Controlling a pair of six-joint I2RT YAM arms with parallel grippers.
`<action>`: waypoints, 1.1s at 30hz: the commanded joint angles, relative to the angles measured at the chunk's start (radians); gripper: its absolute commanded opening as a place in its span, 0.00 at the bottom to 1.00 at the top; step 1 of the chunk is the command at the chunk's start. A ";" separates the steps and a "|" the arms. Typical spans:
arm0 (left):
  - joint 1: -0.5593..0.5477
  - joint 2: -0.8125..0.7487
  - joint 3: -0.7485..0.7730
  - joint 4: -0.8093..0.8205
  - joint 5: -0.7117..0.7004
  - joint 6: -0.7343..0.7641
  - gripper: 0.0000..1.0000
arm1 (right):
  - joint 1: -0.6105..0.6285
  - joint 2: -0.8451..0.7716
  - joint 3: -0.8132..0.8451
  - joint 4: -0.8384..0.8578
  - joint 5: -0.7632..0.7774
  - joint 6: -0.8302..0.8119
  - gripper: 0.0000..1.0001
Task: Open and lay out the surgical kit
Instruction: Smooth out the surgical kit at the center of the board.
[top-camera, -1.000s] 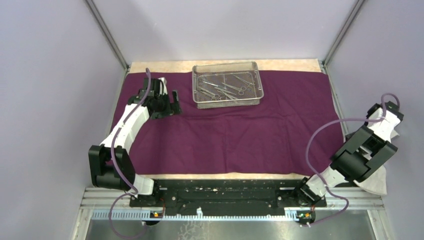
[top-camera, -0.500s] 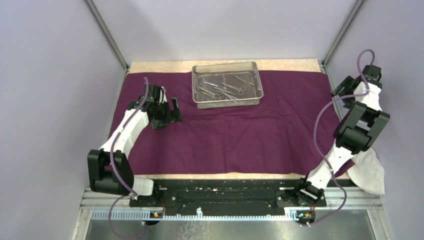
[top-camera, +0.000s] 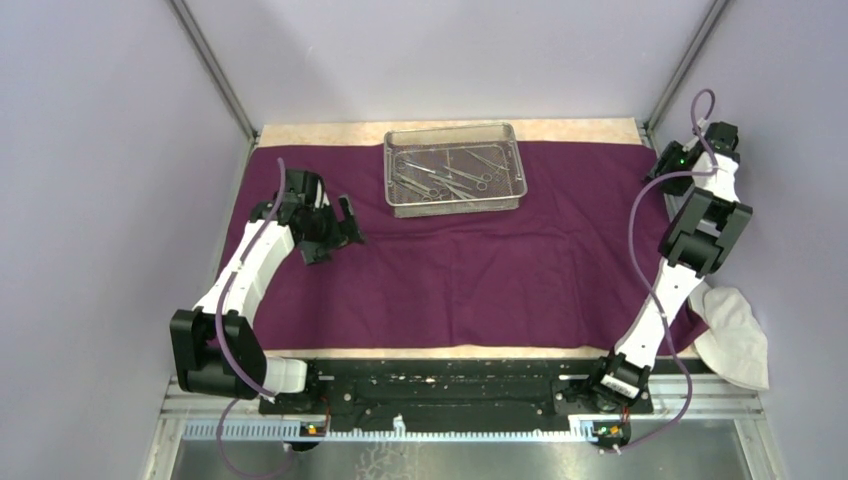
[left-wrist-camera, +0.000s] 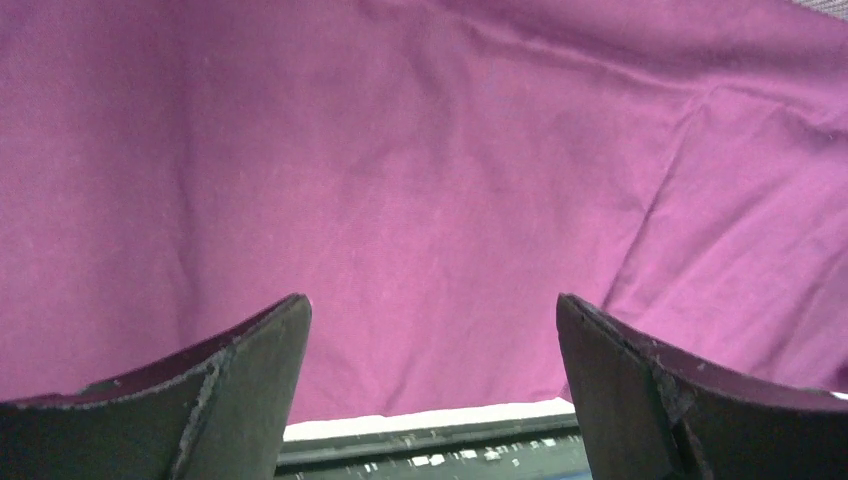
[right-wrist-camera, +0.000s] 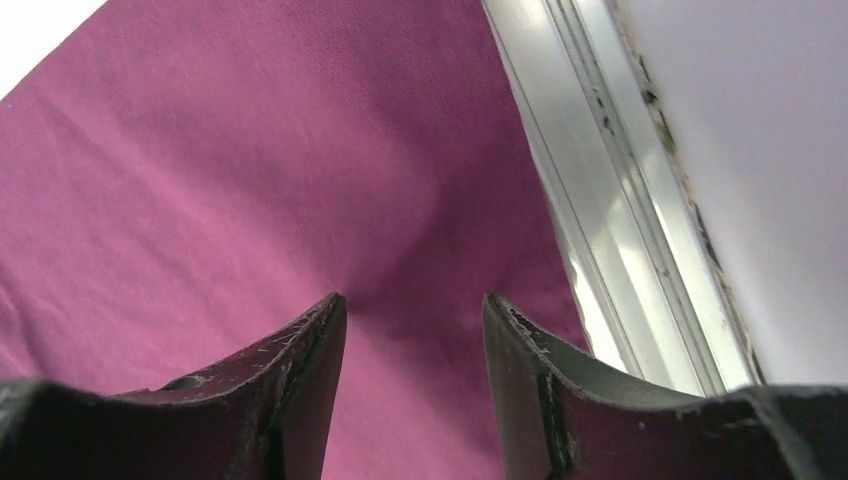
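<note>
The dark purple cloth wrap (top-camera: 480, 270) of the surgical kit lies spread flat over most of the table. At its far middle stands the silver wire-mesh tray (top-camera: 388, 180), with several steel instruments (top-camera: 445, 178) lying inside. My left gripper (top-camera: 347, 222) hovers over the cloth left of the tray. In the left wrist view this gripper (left-wrist-camera: 430, 300) is wide open, with only cloth (left-wrist-camera: 400, 150) below it. My right gripper (top-camera: 664, 163) is at the cloth's far right edge. Its jaws (right-wrist-camera: 415, 298) stand partly open over a low fold of cloth (right-wrist-camera: 200, 180), with nothing between them.
A crumpled white cloth (top-camera: 738, 335) lies off the near right corner, beside the right arm's base. A metal frame rail (right-wrist-camera: 590, 200) and the enclosure wall run close along the right gripper. A bare tan strip of table (top-camera: 330, 132) shows behind the tray.
The right arm has swung from low over the white cloth up to the far right edge of the purple cloth. The left gripper has drifted slightly toward the near side.
</note>
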 joint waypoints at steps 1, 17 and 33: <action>0.004 -0.026 0.028 -0.022 0.026 -0.079 0.99 | -0.037 0.077 0.078 -0.010 0.004 0.082 0.54; 0.005 -0.015 0.032 -0.001 0.004 -0.122 0.99 | -0.013 0.153 0.180 -0.034 0.191 0.086 0.10; 0.005 -0.019 0.069 -0.050 -0.021 -0.132 0.99 | 0.007 0.216 0.305 0.123 0.291 0.100 0.00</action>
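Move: Just below the right hand, some 2 cm down and about 2 cm to its right and 1 cm ahead, lies the patch of the kit's purple cloth that its fingers will shut on. The cloth's right edge is about 5 cm to the right, level with the hand; its far right corner is about 6 cm ahead and 2 cm to the right. The instrument tray stands roughly 50 cm to the left, level with the hand. From the left hand, that patch lies about 76 cm right and 24 cm ahead, 11 cm lower. Sinking about 1.5 cm and edging about as far right towards the cloth's right edge, the half-open right hand shuts its fingers fully and pinches a fold of cloth just inside that edge, leaning its wrist to the left by under 10 degrees as it does so. Holding the fold, it starts forward, by a bit over 1 cm, at the end. ##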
